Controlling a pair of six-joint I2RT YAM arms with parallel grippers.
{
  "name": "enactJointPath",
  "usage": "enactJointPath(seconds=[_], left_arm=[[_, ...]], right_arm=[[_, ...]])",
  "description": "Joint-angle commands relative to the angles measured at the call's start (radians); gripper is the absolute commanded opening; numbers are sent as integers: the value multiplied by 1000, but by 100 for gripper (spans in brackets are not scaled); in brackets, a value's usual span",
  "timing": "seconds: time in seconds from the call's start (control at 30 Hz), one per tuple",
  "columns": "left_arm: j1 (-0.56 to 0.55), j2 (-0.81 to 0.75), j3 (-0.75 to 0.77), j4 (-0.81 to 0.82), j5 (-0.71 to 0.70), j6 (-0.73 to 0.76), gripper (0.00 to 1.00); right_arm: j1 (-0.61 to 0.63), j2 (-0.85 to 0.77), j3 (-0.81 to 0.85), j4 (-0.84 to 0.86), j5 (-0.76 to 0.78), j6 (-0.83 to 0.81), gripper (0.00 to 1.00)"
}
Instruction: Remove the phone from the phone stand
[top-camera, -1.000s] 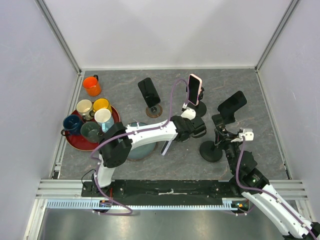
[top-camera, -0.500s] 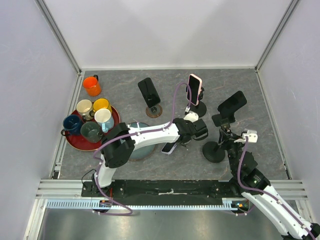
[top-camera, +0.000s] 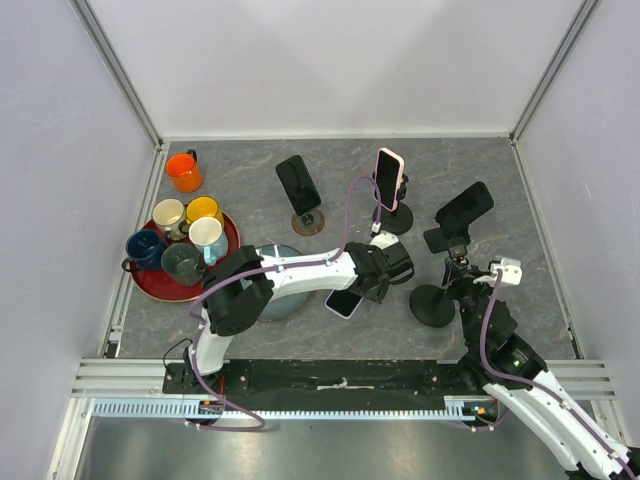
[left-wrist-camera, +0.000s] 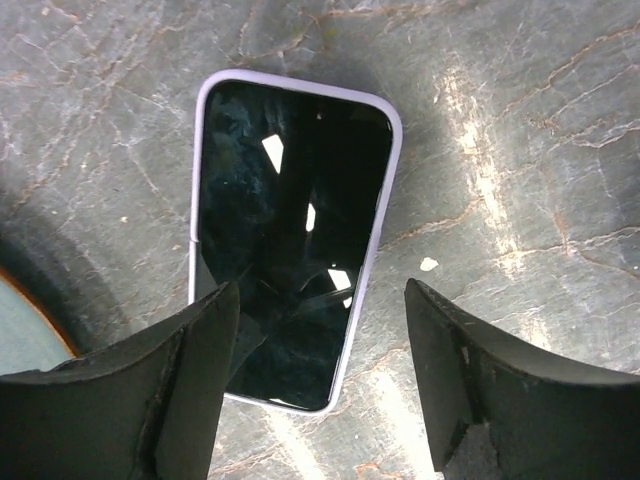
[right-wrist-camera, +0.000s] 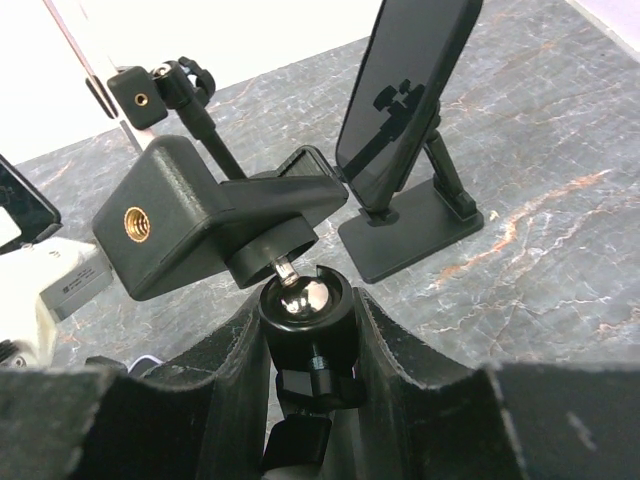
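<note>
The phone (left-wrist-camera: 290, 230) has a lilac case and a dark screen. It lies flat, screen up, on the grey stone table, and it also shows in the top view (top-camera: 345, 301). My left gripper (left-wrist-camera: 320, 385) is open just above the phone's near end, with one finger over its corner and not gripping it; in the top view the left gripper (top-camera: 375, 272) is at mid-table. My right gripper (right-wrist-camera: 305, 345) is shut on the ball-joint neck of the black phone stand (right-wrist-camera: 305, 300), whose clamp head (right-wrist-camera: 210, 215) is empty. The stand's round base (top-camera: 432, 305) rests on the table.
Behind stand a black phone (top-camera: 298, 184) on a wooden base, a pink phone (top-camera: 388, 178) on a black stand, and a black phone (top-camera: 465, 207) on a folding stand. A red tray (top-camera: 228, 228) with mugs, an orange mug (top-camera: 183, 171) and a grey-blue plate (top-camera: 285, 295) are at the left.
My left gripper lowered the lilac phone from a tilted hold to flat on the table and opened. The right gripper and the stand shifted slightly right.
</note>
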Motion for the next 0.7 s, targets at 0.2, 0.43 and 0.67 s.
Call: enactJointPath(seconds=[0.2, 0.43, 0.67], left_arm=[[74, -345, -157, 152, 94, 17, 87], [311, -683, -276, 119, 239, 99, 94], [494, -939, -318, 44, 221, 224, 100]], right_arm=[[-1, 51, 131, -38, 155, 74, 0], [-1, 118, 198, -89, 340, 51, 0], [-2, 273, 166, 182, 511, -18, 0]])
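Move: The purple-rimmed phone lies flat under the left hand's open fingers, its middle about 2 cm ahead and 3 cm below. From that hand the plate is some 21 cm left and 4 cm ahead, and the brown-based stand's foot roughly 21 cm ahead, 11 cm left. The right hand already grips the emptied stand's neck; from it the phone lies about 22 cm left, 4 cm ahead and 15 cm down, the black folding stand 18 cm ahead, 5 cm right. Having already freed the phone, the left hand comes up off it: after a brief hover it rises about 22 cm, sweeping some 16 cm left towards the plate and a little forward, fingers spreading fully and their tips swinging out rightward. The right hand keeps its pinch on the stand's neck and carries it 6 cm right, away from the phone, turning about 20 degrees clockwise. ##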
